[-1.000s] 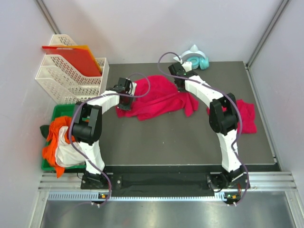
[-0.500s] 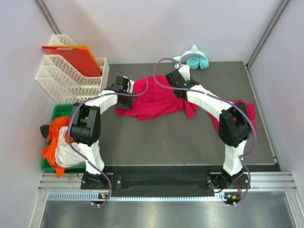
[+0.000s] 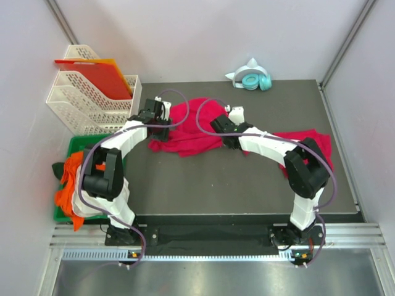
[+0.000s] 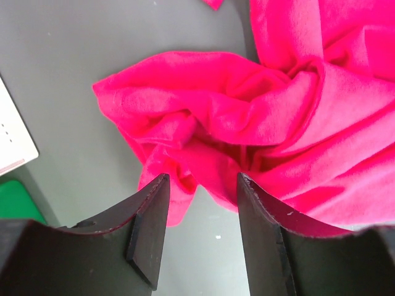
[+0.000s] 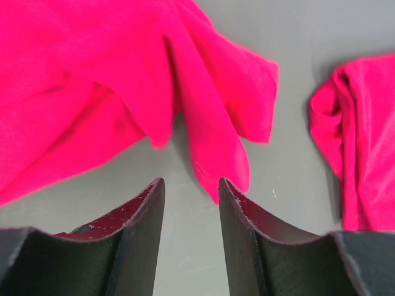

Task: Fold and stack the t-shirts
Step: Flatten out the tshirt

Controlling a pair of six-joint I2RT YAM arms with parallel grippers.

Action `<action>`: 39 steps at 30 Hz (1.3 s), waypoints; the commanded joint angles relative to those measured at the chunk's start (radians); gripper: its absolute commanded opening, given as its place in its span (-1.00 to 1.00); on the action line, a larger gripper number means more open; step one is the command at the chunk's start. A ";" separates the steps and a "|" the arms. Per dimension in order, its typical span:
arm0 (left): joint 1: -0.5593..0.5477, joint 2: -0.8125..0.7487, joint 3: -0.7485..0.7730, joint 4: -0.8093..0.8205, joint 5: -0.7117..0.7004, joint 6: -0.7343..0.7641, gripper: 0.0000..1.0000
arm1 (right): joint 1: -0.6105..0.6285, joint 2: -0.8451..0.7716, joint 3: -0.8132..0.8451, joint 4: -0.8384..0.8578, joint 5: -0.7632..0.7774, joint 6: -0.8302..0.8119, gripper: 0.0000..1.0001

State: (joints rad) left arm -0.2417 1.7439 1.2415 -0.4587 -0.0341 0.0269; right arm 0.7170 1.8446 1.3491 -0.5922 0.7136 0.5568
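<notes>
A crumpled crimson t-shirt lies bunched at the middle back of the dark mat. A second t-shirt lies at the right, partly under the right arm. My left gripper hovers at the first shirt's left edge. In the left wrist view it is open above the mat, just short of the shirt's folds, holding nothing. My right gripper is over the shirt's right end. In the right wrist view it is open and empty, with a flap of the shirt just past its tips and the second t-shirt further right.
White mesh trays holding red-orange sheets stand at the back left. A green bin with orange and white cloths sits by the left arm's base. Teal headphones lie at the back edge.
Both grippers went from shut to open and let go of the shirt. The right arm swung from the back toward the front. The shirt stayed about as it was.
</notes>
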 commanded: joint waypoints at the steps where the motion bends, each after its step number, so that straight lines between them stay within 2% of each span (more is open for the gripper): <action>1: 0.005 -0.066 -0.019 -0.005 0.003 -0.001 0.04 | -0.008 -0.100 -0.065 -0.014 0.008 0.113 -0.18; 5: 0.005 -0.083 -0.027 -0.012 0.014 -0.005 0.04 | -0.027 -0.217 -0.227 0.047 -0.060 0.231 -0.17; 9: 0.005 -0.095 -0.027 -0.020 0.016 -0.008 0.04 | -0.066 -0.340 -0.393 0.191 -0.130 0.328 -0.14; 14: 0.005 -0.098 -0.027 -0.034 0.026 -0.015 0.04 | -0.108 -0.381 -0.513 0.357 -0.239 0.356 -0.09; 21: 0.005 -0.115 -0.033 -0.047 0.030 -0.016 0.04 | -0.122 -0.275 -0.467 0.460 -0.276 0.368 -0.10; 26: 0.005 -0.132 -0.046 -0.052 0.014 -0.008 0.03 | -0.136 -0.202 -0.387 0.445 -0.264 0.345 -0.11; 39: 0.005 -0.138 -0.057 -0.043 0.011 -0.010 0.03 | -0.154 -0.252 -0.395 0.315 -0.134 0.327 -0.16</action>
State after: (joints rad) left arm -0.2417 1.6344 1.1816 -0.5045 -0.0196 0.0216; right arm 0.5709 1.6428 0.9218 -0.2348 0.5144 0.8970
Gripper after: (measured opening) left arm 0.515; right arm 0.424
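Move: The loose right-hand corner of the t-shirt being flattened lies about 2 cm ahead of the right hand, 4 cm to its right and 6 cm below. The t-shirt's crumpled middle is some 15 cm to this hand's left and 7 cm ahead; the second red t-shirt lies roughly 24 cm to its right, about 1 cm ahead. From the left hand the corner is about 31 cm to the right, 2 cm back and 5 cm below. The t-shirt's near right corner is what the open right hand closes in on: it first swings back and right about 6 cm while sinking, then comes forward again, first drifting left, then right, and ends some 4.5 cm lower. Its wrist rolls left side up by about 30 degrees and swings clockwise. The left hand, still open, eases back and slightly up over the left end. ##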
